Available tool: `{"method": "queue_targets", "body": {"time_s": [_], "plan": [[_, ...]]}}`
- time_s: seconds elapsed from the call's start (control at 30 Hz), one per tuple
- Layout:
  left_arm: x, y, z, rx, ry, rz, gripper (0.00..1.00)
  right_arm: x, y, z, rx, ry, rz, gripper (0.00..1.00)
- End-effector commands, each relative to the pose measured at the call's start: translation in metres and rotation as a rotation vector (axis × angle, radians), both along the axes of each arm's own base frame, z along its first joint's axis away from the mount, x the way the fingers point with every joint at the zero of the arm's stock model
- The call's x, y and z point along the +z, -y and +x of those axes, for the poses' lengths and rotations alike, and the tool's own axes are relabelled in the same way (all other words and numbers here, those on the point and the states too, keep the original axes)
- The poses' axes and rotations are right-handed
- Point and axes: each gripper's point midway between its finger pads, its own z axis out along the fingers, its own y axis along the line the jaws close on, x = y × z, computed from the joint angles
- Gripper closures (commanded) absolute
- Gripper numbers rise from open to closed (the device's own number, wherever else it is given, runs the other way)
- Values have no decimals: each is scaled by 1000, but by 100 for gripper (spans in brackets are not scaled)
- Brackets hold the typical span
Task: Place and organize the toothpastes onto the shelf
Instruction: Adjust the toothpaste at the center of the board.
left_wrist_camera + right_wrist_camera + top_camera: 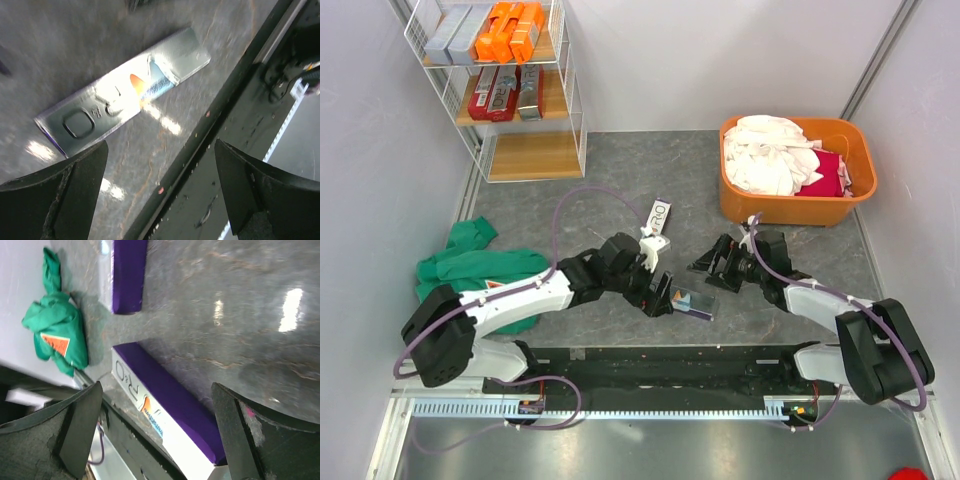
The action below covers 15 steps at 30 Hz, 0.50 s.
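A white and purple toothpaste carton (692, 303) lies flat near the table's front edge. My left gripper (655, 292) stands open just left of it. In the left wrist view this carton (125, 95) lies beyond the open left gripper (160, 145), with nothing between the fingers. My right gripper (712, 268) is open just to its right. In the right wrist view the same carton (170, 405) sits between and beyond the open right gripper (156, 386). A second white and purple carton (660, 214) (129, 275) lies farther back. The shelf (532, 155) holds grey, orange and red cartons on its upper two boards.
An orange tub of laundry (798, 170) stands at the back right. A green cloth (470, 265) (55, 330) lies at the left, beside the left arm. The black mounting rail (670, 365) (235, 165) runs along the near edge, close to the flat carton.
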Motion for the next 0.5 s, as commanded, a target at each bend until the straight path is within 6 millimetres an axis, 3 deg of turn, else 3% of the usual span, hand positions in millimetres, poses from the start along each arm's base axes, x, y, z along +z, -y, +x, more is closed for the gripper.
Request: {"method": "queue_targets", "body": {"time_s": [0.0, 0.17, 0.4, 0.47], "plan": [[-28, 2, -18, 6, -137, -17, 6, 26, -16, 1, 128, 124, 45, 2], [-48, 3, -17, 27, -176, 12, 5, 19, -15, -15, 176, 109, 9, 2], [-74, 18, 7, 94, -173, 52, 4, 1, -12, -40, 224, 57, -3, 2], [-72, 28, 18, 106, -150, 34, 4, -3, -12, -48, 238, 42, -1, 2]]}}
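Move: The near toothpaste lies aslant between the hands: its middle is about 5 cm to the left hand's right, some 1 cm ahead and 9 cm below. From the right hand it is roughly 5 cm back, 3 cm to the left and 4 cm below. The other toothpaste lies around 14 cm ahead and 2 cm left of the left hand, 9 cm below; from the right hand that is some 9 cm ahead, 9 cm left, 4 cm below. Over the near toothpaste's left end the left hand sinks about 8 cm, first easing back a couple of centimetres, then partly forward again and to the right, its wrist rolling some 10 degrees with the forward side dipping. The right hand draws back about 3 cm and slightly left towards the same toothpaste, turning some 10 degrees counter-clockwise; both grippers stay wide open. ##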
